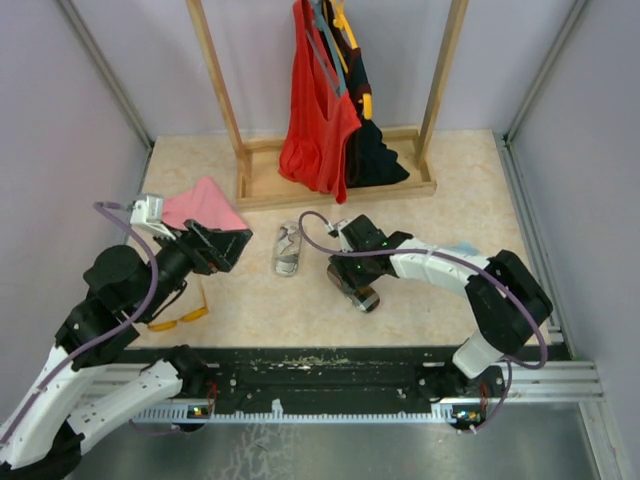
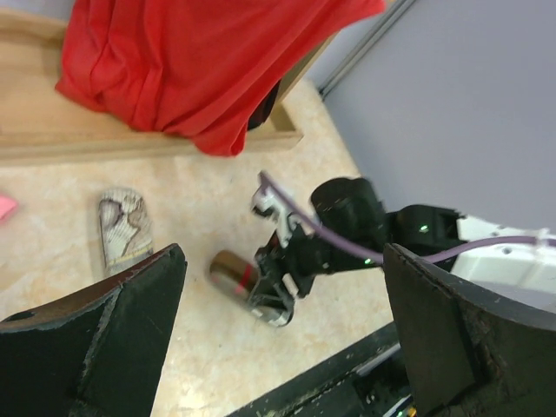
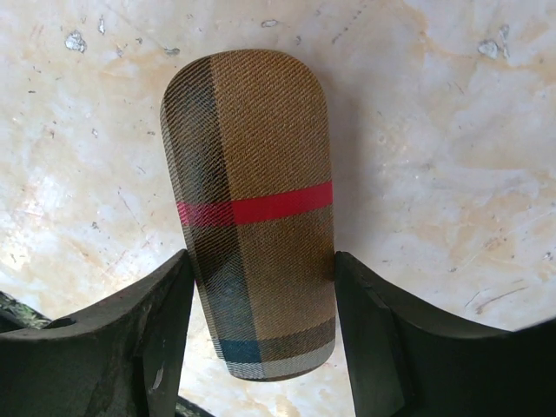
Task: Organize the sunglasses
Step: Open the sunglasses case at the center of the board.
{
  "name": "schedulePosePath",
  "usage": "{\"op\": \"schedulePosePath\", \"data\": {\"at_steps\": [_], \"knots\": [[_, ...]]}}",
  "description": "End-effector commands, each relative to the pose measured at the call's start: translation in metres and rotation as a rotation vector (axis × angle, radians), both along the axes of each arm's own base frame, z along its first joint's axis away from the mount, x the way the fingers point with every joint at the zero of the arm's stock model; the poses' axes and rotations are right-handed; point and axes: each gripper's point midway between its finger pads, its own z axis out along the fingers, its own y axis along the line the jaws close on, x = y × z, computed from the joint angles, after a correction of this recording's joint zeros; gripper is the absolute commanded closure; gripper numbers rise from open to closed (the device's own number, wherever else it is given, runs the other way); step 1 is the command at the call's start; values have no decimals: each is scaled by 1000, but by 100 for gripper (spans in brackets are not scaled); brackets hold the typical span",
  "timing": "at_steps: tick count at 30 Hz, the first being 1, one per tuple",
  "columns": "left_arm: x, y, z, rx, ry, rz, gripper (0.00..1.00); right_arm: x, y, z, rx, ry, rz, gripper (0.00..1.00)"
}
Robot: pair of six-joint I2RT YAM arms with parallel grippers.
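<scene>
The sunglasses (image 1: 180,319) show as a thin orange-red frame on the table at the near left, partly hidden under my left arm. My left gripper (image 1: 215,245) (image 2: 282,254) hangs wide open above the table, holding nothing, beside the pink cloth (image 1: 205,205). A brown plaid case with a red stripe (image 3: 252,208) (image 2: 233,272) (image 1: 352,283) lies flat near the table's middle. My right gripper (image 1: 356,287) (image 3: 261,269) is down over its middle. Both fingers (image 3: 165,321) press against the case's sides.
A pale patterned case (image 1: 288,248) (image 2: 122,228) lies left of the brown one. A wooden rack (image 1: 340,185) with red and dark clothes (image 1: 318,110) stands at the back. A light blue cloth (image 1: 466,247) peeks out behind my right arm. Walls close in on both sides.
</scene>
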Motion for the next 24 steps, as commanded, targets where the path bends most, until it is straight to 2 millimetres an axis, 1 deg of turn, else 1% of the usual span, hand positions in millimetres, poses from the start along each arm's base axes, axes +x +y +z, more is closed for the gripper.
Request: {"op": "schedulePosePath", "data": {"at_steps": [1, 3, 6, 10, 12, 16, 20, 24], "knots": [[-4, -7, -32, 29, 61, -38, 0, 12, 12, 32, 185, -54, -93, 92], [-6, -12, -40, 33, 69, -67, 0, 13, 6, 34, 208, -62, -139, 93], [-8, -18, -47, 19, 55, -99, 0, 15, 1, 42, 268, -74, -190, 95], [-8, -30, -59, 4, 49, -146, 0, 14, -1, 53, 365, -94, -242, 97], [-8, -36, -67, 0, 55, -169, 0, 13, -1, 63, 419, -113, -260, 99], [-9, -51, -75, -13, 36, -235, 0, 11, 3, 98, 570, -180, -275, 100], [-7, -61, -82, -24, 5, -271, 0, 6, 4, 135, 698, -237, -289, 100], [-9, -70, -78, -45, -65, -323, 0, -8, 11, 178, 871, -286, -231, 100]]}}
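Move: The brown sunglasses case lies on the board in the right hand's grip, its middle within about 1 cm of that hand's point. From the wide-open left hand it is about 26 cm to the right, 5 cm farther out and 35 cm below. The map-print case sits some 16 cm left of the right hand and 9 cm farther out, which is 10 cm right and 14 cm ahead of the left hand; a light-blue cloth is roughly 27 cm right of the right hand and 8 cm farther out. The brown case, still pinched by its sides, is lifted off the board by the right hand, slowly and then faster, about 11 cm in all, while the wrist rolls its left side up some 35 degrees and turns a little clockwise. Meanwhile the left hand, fingers wide open, sinks about as far and then also swings right towards the case, yawing clockwise without touching it. ##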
